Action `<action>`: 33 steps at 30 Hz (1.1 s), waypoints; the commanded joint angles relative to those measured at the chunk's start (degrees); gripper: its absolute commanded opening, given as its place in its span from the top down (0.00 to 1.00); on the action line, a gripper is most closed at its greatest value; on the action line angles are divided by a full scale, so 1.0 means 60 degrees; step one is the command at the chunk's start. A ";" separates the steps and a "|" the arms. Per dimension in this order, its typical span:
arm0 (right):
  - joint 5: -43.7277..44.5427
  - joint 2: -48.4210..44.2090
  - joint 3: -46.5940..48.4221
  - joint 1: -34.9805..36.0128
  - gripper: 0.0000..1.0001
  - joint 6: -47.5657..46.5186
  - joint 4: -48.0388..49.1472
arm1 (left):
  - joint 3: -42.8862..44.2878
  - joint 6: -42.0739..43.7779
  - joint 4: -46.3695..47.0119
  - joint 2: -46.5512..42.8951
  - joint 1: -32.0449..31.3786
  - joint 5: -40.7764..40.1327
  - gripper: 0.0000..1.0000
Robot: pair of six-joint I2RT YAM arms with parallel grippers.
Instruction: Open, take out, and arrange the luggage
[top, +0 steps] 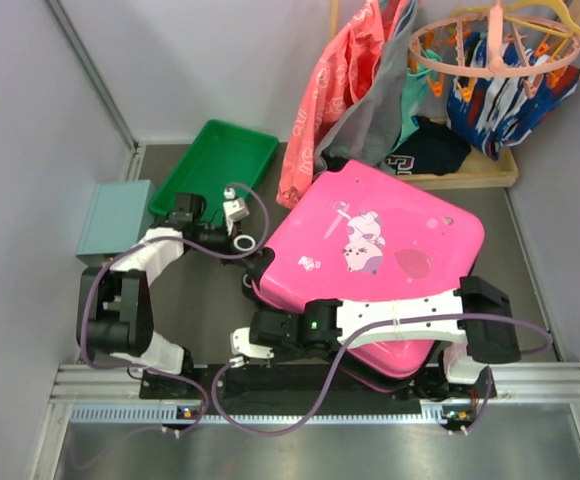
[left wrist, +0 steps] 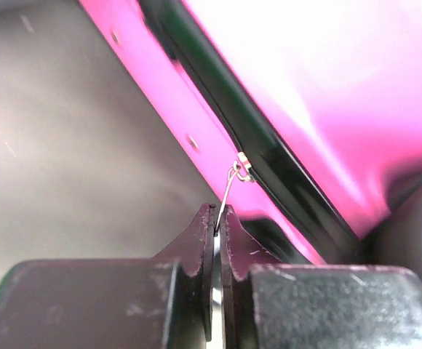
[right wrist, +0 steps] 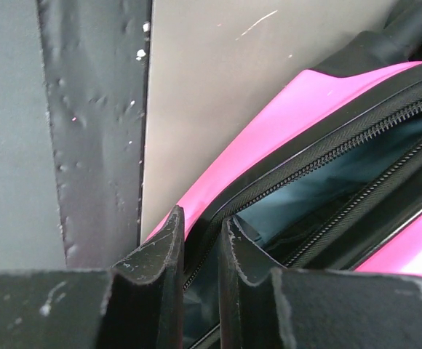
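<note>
The hot-pink luggage [top: 370,260] lies flat on the dark floor, sticker side up, its zip partly undone. My left gripper [top: 244,246] is at its left edge. In the left wrist view the left gripper [left wrist: 217,212] is shut on the thin metal zipper pull [left wrist: 230,186], which hangs from the black zip band of the luggage [left wrist: 327,87]. My right gripper [top: 254,338] sits at the near left corner. Seen from the right wrist, the right gripper [right wrist: 202,219] straddles the luggage [right wrist: 269,138] rim: one finger is outside the pink shell and the other is inside the gap, against the grey-teal lining [right wrist: 320,189].
A green tray [top: 215,160] and a pale-teal box [top: 115,215] stand left of the suitcase. Clothes [top: 350,80] and a round peg hanger [top: 495,45] hang at the back over a wooden board [top: 470,175]. A metal rail [top: 320,385] runs along the near edge.
</note>
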 commanded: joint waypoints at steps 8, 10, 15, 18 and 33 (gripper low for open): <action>-0.3984 -0.1370 -0.0114 0.1019 0.67 -0.0183 -0.1179 | -0.0018 -0.0414 0.4300 -0.0711 -0.0425 -0.0643 1.00; -0.3836 -0.1502 0.0761 0.1019 0.53 0.0051 -0.1002 | -0.0370 -0.0501 0.4300 -0.0962 -0.0543 -0.0511 1.00; -0.3967 -0.1795 0.2128 0.1034 0.34 -0.0006 -0.0651 | -0.0854 -0.0517 0.4096 -0.1680 -0.0602 -0.0204 1.00; -0.3690 -0.2001 0.2553 0.1019 0.31 -0.0153 -0.0416 | -0.1176 -0.0181 0.3701 -0.2061 -0.0602 -0.0130 1.00; 0.0706 0.0562 0.5676 -0.0694 0.25 -0.0240 -0.0885 | -0.0504 -0.0559 0.2718 -0.1946 -0.0412 0.0148 1.00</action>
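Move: The right fingers are already closed on the pink suitcase's open rim. From them, the suitcase's left corner lies about 16 cm ahead and 9 cm left, roughly level, and the suitcase's middle some 15 cm ahead and 17 cm right. The left hand already holds the zipper's pull; its slider sits about 3 cm to that hand's right, level fore and aft, 1 cm lower. The green tray is some 20 cm ahead of the left hand, 7 cm left and 10 cm below. Upwards above all: the right hand eases back and slightly right, opens wide and comes free of the suitcase rim, then climbs about 20 cm while swinging left and finally forward, tilting some 30 degrees. The left keeps its pinch on the zipper pull, darts 3 cm forward, then draws back again as it rises 3 cm and rolls about 20 degrees. ##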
